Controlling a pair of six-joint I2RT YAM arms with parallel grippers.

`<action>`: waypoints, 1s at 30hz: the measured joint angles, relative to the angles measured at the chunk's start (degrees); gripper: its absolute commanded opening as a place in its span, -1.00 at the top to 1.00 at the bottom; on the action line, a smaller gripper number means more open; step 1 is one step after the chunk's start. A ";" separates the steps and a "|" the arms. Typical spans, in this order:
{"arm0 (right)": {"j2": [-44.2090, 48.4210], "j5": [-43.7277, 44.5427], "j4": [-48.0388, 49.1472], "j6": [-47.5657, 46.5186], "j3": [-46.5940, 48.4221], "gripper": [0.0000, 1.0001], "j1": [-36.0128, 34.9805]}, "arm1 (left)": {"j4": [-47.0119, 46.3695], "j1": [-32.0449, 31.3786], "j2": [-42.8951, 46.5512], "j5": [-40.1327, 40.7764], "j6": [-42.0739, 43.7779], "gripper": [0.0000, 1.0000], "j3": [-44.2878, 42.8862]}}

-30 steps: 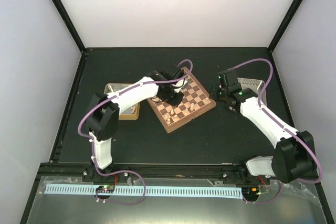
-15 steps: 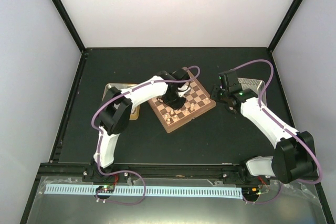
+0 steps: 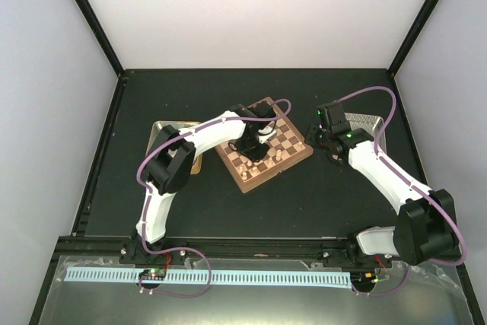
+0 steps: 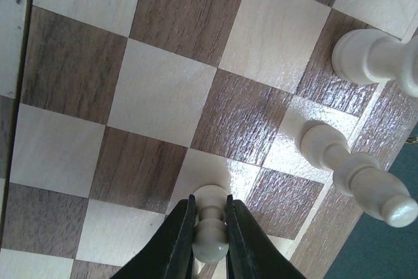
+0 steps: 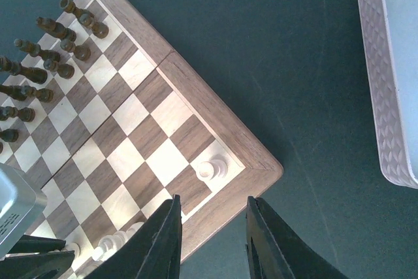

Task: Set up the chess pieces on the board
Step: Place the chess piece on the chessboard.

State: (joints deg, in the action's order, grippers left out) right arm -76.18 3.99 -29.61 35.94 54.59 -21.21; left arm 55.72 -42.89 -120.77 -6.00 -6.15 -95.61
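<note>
The board (image 3: 243, 182) lies turned at an angle mid-table. My left gripper (image 3: 255, 144) is low over it, shut on a cream pawn (image 4: 210, 243) whose base rests on a light square (image 4: 208, 173) near the board's edge. Two taller cream pieces (image 4: 353, 171) (image 4: 366, 57) stand to the right of the pawn. My right gripper (image 5: 213, 199) hangs open above the board's right corner (image 5: 258, 161), holding nothing. A single cream piece (image 5: 211, 169) stands on that corner square. Several dark pieces (image 5: 52, 50) line the far side.
A pale grey plastic basket sits right of the board, behind my right arm, and shows in the right wrist view as the basket's wall (image 5: 385, 83). A tan tray (image 3: 169, 130) lies left of the board, partly under my left arm. Black table rails surround everything.
My left arm has reached farther across the board and lowered the cream pawn onto a square. The right arm has not moved.
</note>
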 measured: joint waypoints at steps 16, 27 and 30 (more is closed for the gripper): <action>-0.11 0.02 -0.15 0.00 0.00 0.41 0.04 | 0.81 0.04 -0.55 -0.22 0.02 0.24 -1.66; 0.17 0.42 -0.22 0.00 0.02 0.40 0.04 | -1.64 4.98 8.33 4.42 -5.40 0.00 -0.44; 0.17 0.42 -0.28 0.00 0.00 0.40 0.04 | -4.44 9.64 15.54 7.61 -9.55 -0.09 5.75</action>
State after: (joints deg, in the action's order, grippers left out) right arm -76.01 4.40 -29.89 35.94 54.59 -21.17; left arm 51.29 -33.26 -105.23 1.61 -15.70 -89.86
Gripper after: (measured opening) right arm 0.298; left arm 0.511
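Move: The left hand holds a light chess piece by its head, base already on a light square about 3 cm straight below. Light pieces stand nearby: the right neighbour 3 cm right and 1 cm back, the far-right piece 6 cm right and 1 cm ahead, the left neighbour 2 cm left and 1 cm back. The tray's middle is some 22 cm left, 4 cm ahead. From the right hand the held piece is roughly 15 cm left, 4 cm back, 11 cm down. The left fingers open off the piece, then rise about 9 cm, swinging left and forward towards the tray. ##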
